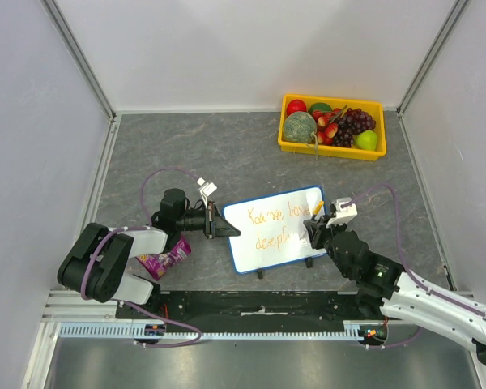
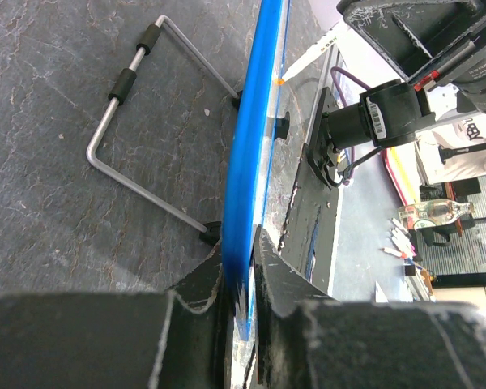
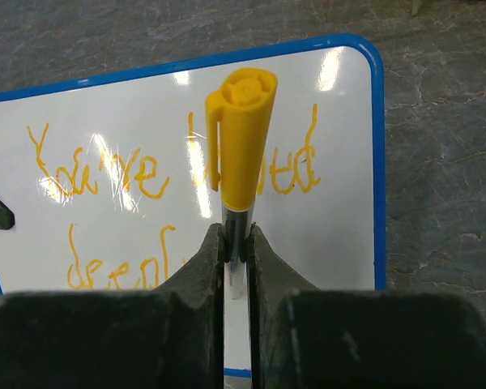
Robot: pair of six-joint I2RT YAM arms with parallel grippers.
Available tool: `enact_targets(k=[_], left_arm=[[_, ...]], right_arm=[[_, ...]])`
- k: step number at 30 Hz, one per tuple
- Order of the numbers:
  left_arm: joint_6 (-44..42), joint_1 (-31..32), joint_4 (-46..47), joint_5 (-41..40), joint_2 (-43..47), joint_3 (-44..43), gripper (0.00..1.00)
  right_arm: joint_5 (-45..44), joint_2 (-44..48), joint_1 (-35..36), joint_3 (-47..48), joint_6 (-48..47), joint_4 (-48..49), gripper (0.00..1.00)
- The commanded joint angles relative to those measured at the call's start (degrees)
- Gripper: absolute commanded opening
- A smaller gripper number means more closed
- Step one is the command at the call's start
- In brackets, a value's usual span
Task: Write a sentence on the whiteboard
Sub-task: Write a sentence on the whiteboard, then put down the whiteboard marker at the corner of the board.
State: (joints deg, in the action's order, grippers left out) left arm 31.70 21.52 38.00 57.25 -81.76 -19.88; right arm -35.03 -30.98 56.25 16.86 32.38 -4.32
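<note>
The whiteboard (image 1: 251, 247), white with a blue frame, stands tilted on the table in front of the arms. Orange lettering, the sentence (image 1: 277, 217), fills two lines on it; in the right wrist view the sentence (image 3: 105, 174) is partly hidden behind the marker. My left gripper (image 1: 225, 230) is shut on the whiteboard's left edge, and that blue rim (image 2: 247, 162) sits between the jaws of the left gripper (image 2: 245, 243). My right gripper (image 3: 236, 243) is shut on a marker (image 3: 241, 138) with a yellow cap on its upper end, held in front of the whiteboard (image 3: 340, 227). The marker's orange tip (image 2: 282, 81) lies close against the board face.
A yellow tray (image 1: 330, 154) of fruit stands at the back right. A purple packet (image 1: 166, 261) lies by the left arm's base. The board's bent wire stand (image 2: 130, 138) rests on the grey table behind it. Light walls close in the table on three sides.
</note>
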Motion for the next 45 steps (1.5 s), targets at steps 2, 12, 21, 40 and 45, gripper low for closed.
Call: enact_targets(k=[2, 12, 21, 40, 45], left_arm=[[-4.9, 0.2, -2.8, -3.6, -1.3, 0.4, 0.02], [-4.8, 0.2, -2.8, -3.6, -1.3, 0.4, 0.02], [-5.8, 0.3, -4.6, -7.0, 3.1, 1.2, 0.55], [-0.1, 0.3, -31.2, -41.6, 44.9, 2.0, 0.9], [-1.4, 0.2, -42.2, -47.2, 51.4, -4.0, 0.91]], right_arm=[[-2.0, 1.9, -0.2, 0.4, 0.1, 0.4, 0.0], [0.4, 9.6, -0.2, 6.2, 1.3, -6.2, 0.0], [3.0, 9.2, -0.2, 8.7, 4.3, -11.1, 0.0], [13.0, 4.8, -0.2, 17.4, 10.4, -28.2, 0.0], [16.2, 5.7, -0.2, 15.4, 16.0, -30.0, 0.0]])
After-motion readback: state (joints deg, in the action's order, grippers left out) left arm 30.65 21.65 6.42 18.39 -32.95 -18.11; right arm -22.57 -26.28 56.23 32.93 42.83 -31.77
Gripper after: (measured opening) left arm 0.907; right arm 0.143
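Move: The left fingers are shut on the whiteboard's left edge; its centre lies about 12 cm to the right, level with the hand. The word "deeply" is some 10 cm to the right and 2 cm back, and the snack bag about 19 cm left, 6 cm back and 7 cm below. From the right hand, which holds the marker, the whiteboard's centre is about 10 cm left, level fore-and-aft and 3 cm lower. Lift the marker off the board just after "deeply" with the right hand, up some 6 cm, then draw it back about 5 cm towards the base, fingers tipping slightly down, grip kept. Meanwhile open the left gripper wide to let go of the board's edge, dipping a little, then swing it up about 9 cm and left, turning counter-clockwise some 35 degrees. ##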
